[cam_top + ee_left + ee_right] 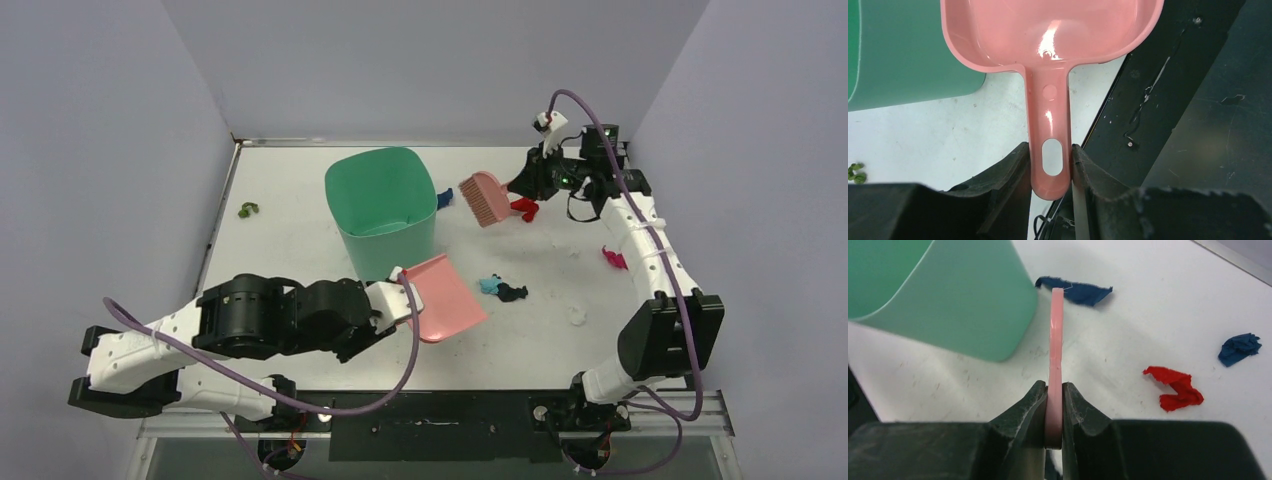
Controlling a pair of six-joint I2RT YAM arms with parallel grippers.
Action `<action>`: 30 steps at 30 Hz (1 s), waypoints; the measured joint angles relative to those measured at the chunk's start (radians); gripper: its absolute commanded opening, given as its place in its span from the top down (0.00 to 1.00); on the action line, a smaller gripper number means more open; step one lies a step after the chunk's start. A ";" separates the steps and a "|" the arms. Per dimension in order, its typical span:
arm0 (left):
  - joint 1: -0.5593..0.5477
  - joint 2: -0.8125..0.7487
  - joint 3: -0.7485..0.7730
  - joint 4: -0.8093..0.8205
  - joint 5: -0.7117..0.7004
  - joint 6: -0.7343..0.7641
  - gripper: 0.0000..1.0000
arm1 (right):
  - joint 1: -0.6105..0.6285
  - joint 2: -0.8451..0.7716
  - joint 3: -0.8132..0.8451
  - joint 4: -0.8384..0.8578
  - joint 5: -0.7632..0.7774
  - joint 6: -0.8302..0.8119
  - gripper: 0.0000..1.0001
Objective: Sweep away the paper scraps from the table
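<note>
My left gripper [398, 296] [1050, 161] is shut on the handle of the pink dustpan [446, 298] [1048, 30], which lies just in front of the green bin. Far right at the back, my right gripper [527, 182] [1053, 401] is shut on the thin handle of the pink brush [483, 197] [1056, 335], held above the white table [290, 235]. Paper scraps lie scattered: a red one [523, 207] [1175, 387] and dark blue ones [444, 198] [1078, 291] [1240, 347] near the brush, teal [489, 285] and black [513, 292] right of the dustpan, olive green [248, 209] [855, 172] far left.
A tall green bin [382, 210] [908, 55] [948, 295] stands mid-table between the arms. A magenta scrap [613, 258] lies beside the right arm, and a small white wad [576, 315] sits near the front right. Grey walls close in three sides.
</note>
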 measured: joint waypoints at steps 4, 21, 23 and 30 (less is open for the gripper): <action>-0.059 0.066 0.000 -0.031 -0.043 -0.021 1.00 | 0.065 0.037 -0.140 0.393 0.106 0.288 0.95; -0.188 0.082 -0.296 0.087 -0.068 -0.251 1.00 | 0.146 0.671 0.005 1.160 0.247 1.073 0.95; -0.188 0.073 -0.320 0.097 -0.068 -0.270 1.00 | 0.146 0.680 0.005 1.128 0.275 1.075 0.95; -0.192 0.048 -0.378 0.145 -0.079 -0.312 1.00 | 0.137 0.598 -0.065 0.986 0.362 1.000 0.95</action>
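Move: Out beyond the right hand, which still holds the brush, the blue scrap lies about 20 cm ahead, 10 cm to its left and 25 cm below. The red scrap is some 18 cm ahead and 7 cm to its right, also on the table; the bin stands 7 cm ahead and 22 cm left. From the left hand, holding the dustpan, the cyan scrap is about 26 cm ahead, 23 cm right and 28 cm down, with the black scrap 4 cm to the right of the cyan one. Reaching forward and leftward over the table and then down towards the blue scrap beside the bin, the right hand carries the brush some 18 cm out and 16 cm down, turning roughly 30 degrees clockwise with its left side rising, and finally eases slightly back and right. The left hand meanwhile lowers the dustpan about 11 cm, drawing back a little. Both grips hold. ##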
